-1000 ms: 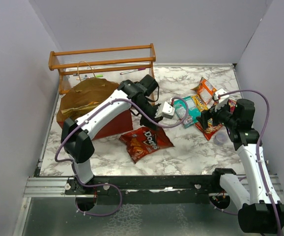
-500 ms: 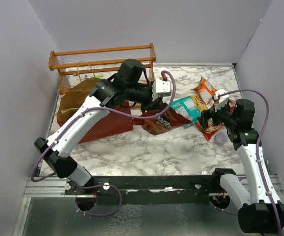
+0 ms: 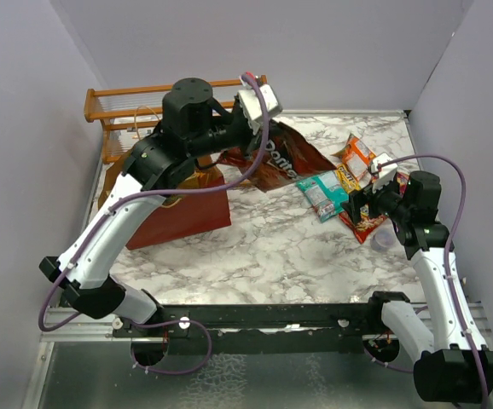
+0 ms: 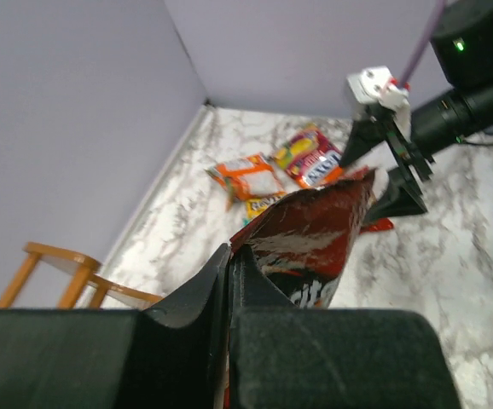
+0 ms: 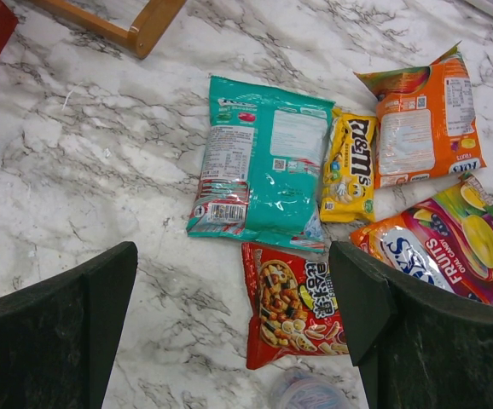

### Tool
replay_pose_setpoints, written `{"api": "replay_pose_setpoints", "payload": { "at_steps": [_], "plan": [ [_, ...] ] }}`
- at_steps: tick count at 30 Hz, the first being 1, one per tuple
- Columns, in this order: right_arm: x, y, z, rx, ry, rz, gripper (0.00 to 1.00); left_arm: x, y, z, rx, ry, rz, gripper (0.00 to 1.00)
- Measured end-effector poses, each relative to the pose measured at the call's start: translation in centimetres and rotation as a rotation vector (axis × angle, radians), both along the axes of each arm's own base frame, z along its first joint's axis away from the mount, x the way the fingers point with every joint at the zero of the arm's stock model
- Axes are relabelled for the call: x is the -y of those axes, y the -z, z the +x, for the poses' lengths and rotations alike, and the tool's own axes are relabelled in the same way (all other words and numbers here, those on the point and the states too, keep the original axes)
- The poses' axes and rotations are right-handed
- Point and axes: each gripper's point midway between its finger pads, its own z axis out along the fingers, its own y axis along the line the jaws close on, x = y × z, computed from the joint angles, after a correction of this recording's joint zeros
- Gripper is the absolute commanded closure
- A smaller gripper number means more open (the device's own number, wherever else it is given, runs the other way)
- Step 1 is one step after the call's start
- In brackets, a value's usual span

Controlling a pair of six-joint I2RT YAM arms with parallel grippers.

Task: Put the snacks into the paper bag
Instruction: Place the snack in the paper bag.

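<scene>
My left gripper (image 3: 245, 146) is shut on a corner of the red Doritos bag (image 3: 285, 158), which hangs in the air just right of the paper bag's mouth. In the left wrist view the fingers (image 4: 231, 256) pinch the packet's edge (image 4: 315, 239). The dark red-brown paper bag (image 3: 178, 213) lies under the left arm, tan inside showing. My right gripper (image 3: 368, 203) hovers open over the other snacks, jaws (image 5: 234, 256) wide above a small red nut packet (image 5: 293, 307). Near it lie a teal packet (image 5: 263, 162), a yellow M&M's packet (image 5: 349, 170), an orange packet (image 5: 421, 128) and a fruit candy packet (image 5: 443, 247).
A wooden slatted rack (image 3: 178, 98) stands at the back left behind the paper bag. A small translucent purple cup (image 3: 385, 239) sits by the red nut packet, below the right gripper. Grey walls enclose the marble table on three sides.
The left arm has lifted the Doritos bag off the table and swung it back and up toward the paper bag. The right arm has stayed still.
</scene>
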Motion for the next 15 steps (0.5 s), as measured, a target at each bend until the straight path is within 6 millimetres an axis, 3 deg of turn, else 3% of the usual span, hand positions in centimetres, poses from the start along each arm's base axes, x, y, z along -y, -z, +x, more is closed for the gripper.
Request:
{"api": "replay_pose_setpoints", "payload": {
  "at_steps": [8,15],
  "plan": [
    [0.1,0.0,0.0,0.001,0.003,-0.002,0.05,-3.4,-6.7,2.2,0.125,-0.189,-0.117,1.00],
    [0.1,0.0,0.0,0.001,0.003,-0.002,0.05,-8.8,-8.5,5.9,0.169,-0.415,-0.133,1.00]
  ]
}}
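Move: The left hand holds the Doritos bag high up. From it the paper bag's middle lies some 25 cm to the left, about 5 cm farther out and roughly 34 cm lower. The wooden rack is about 22 cm to the left, 20 cm farther out and 36 cm below; the teal snack bag is some 16 cm to the right, 10 cm farther out and 45 cm below. From the idle right hand, the paper bag is around 50 cm left, 3 cm farther out and 7 cm lower. Up and leftward at first, then levelling off to swing left and forward, the left hand carries the Doritos bag from the open table's side towards the paper bag's side, about 9 cm left, 8 cm up and 6 cm forward. The wrist turns some 25 degrees counter-clockwise, swinging the fingers from pointing right towards forward; they stay shut on the bag's edge. ##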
